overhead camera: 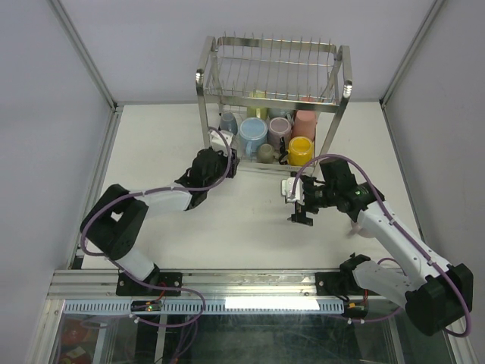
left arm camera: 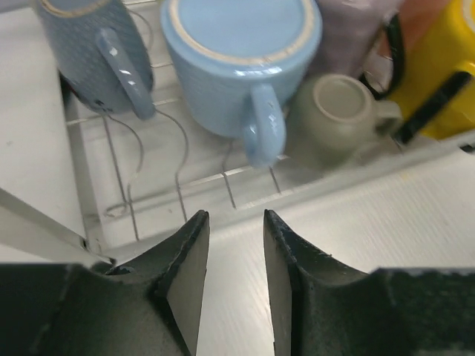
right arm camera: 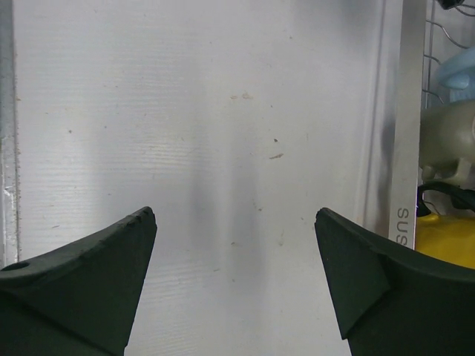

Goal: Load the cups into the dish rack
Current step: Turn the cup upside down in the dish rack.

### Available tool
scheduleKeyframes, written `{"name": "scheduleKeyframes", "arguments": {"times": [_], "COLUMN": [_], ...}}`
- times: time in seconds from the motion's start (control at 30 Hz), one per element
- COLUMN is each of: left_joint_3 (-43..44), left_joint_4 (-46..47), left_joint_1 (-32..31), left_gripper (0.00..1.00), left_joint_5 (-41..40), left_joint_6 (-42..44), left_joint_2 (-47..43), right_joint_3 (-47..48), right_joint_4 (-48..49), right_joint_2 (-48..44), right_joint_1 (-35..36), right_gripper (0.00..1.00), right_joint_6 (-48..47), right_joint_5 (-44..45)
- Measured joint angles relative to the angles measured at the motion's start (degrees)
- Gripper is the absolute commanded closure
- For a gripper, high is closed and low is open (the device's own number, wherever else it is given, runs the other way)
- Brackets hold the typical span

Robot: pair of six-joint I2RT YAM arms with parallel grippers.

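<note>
The dish rack (overhead camera: 203, 83) stands at the back middle of the table, and its lower tier holds several cups. In the left wrist view I see a grey-blue cup (left arm camera: 85, 52), a light blue cup (left arm camera: 237, 63), a small grey-beige cup (left arm camera: 338, 111), a mauve cup (left arm camera: 345, 33) and a yellow cup (left arm camera: 438, 81). My left gripper (left arm camera: 236, 219) hovers just in front of the rack's lower tier, narrowly open with only bare table between its fingers. My right gripper (right arm camera: 234, 215) is wide open over the table beside the rack's front rail (right arm camera: 401, 111), and it holds nothing.
From above, a pink cup (overhead camera: 305, 121) sits at the tier's right rear behind the yellow cup (overhead camera: 301, 149). The rack's upper tier (overhead camera: 273, 57) is bare wire. White walls (overhead camera: 45, 114) close in the table on both sides. The left gripper (overhead camera: 229, 161) and right gripper (overhead camera: 297, 208) sit apart.
</note>
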Motion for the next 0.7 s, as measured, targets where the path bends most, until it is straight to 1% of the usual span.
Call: {"name": "scheduleKeyframes", "arguments": {"times": [0.13, 0.27, 0.4, 0.43, 0.5, 0.57, 0.6, 0.7], "left_joint_3": [-7.1, -13.9, -20.2, -21.9, -25.7, -29.8, -31.3, -35.9], "left_joint_4": [2.2, 7.3, 14.6, 16.4, 20.2, 23.3, 24.4, 28.0], "left_joint_1": [0.0, 0.0, 0.0, 0.1, 0.1, 0.1, 0.1, 0.2], "left_gripper": [0.65, 0.54, 0.37, 0.3, 0.19, 0.06, 0.01, 0.01], "left_joint_5": [7.5, 14.9, 20.0, 21.0, 22.2, 22.4, 22.4, 21.7], "left_joint_6": [0.1, -0.5, -3.4, -4.6, -6.8, -9.3, -10.3, -13.7], "left_joint_2": [-6.8, -15.1, -20.3, -21.1, -22.1, -23.1, -23.6, -26.5], "right_joint_3": [2.5, 6.9, 12.7, 13.8, 15.0, 15.0, 15.0, 15.0], "right_joint_4": [-3.3, -6.7, -11.0, -12.3, -14.7, -17.2, -18.5, -22.1], "right_joint_2": [0.0, 0.1, 1.0, 1.1, 0.8, 0.0, -0.4, -1.7], "right_joint_1": [-0.1, -0.6, -3.9, -5.5, -8.6, -11.1, -12.0, -15.6], "right_gripper": [0.09, 0.09, 0.09, 0.09, 0.09, 0.09, 0.08, 0.08], "right_joint_6": [0.0, 1.3, 3.9, 4.3, 5.1, 5.7, 6.0, 6.6], "right_joint_5": [-3.0, -5.0, -6.5, -6.7, -6.3, -4.4, -3.4, 1.2]}}
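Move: The mauve cup, the last one out on the table, stands about 25 cm to the right hand's right, roughly 3 cm nearer the base and some 8 cm lower; the yellow cup in the rack is about 16 cm ahead, 3 cm right and 6 cm below. From the left hand, that mauve cup is some 42 cm right and 20 cm back. The slate-blue cup lies 12 cm ahead, 3 cm left; the light-blue mug 9 cm ahead, 5 cm right. The right hand heads for the mauve cup, touching nothing: it rises about 7 cm first, then swings 7 cm right, turning clockwise, fingers still wide open. Already clear of the slate-blue cup, the left hand draws back some 14 cm from the rack over a small rise, rolling its left side down, turning clockwise and spreading its fingers wide. ##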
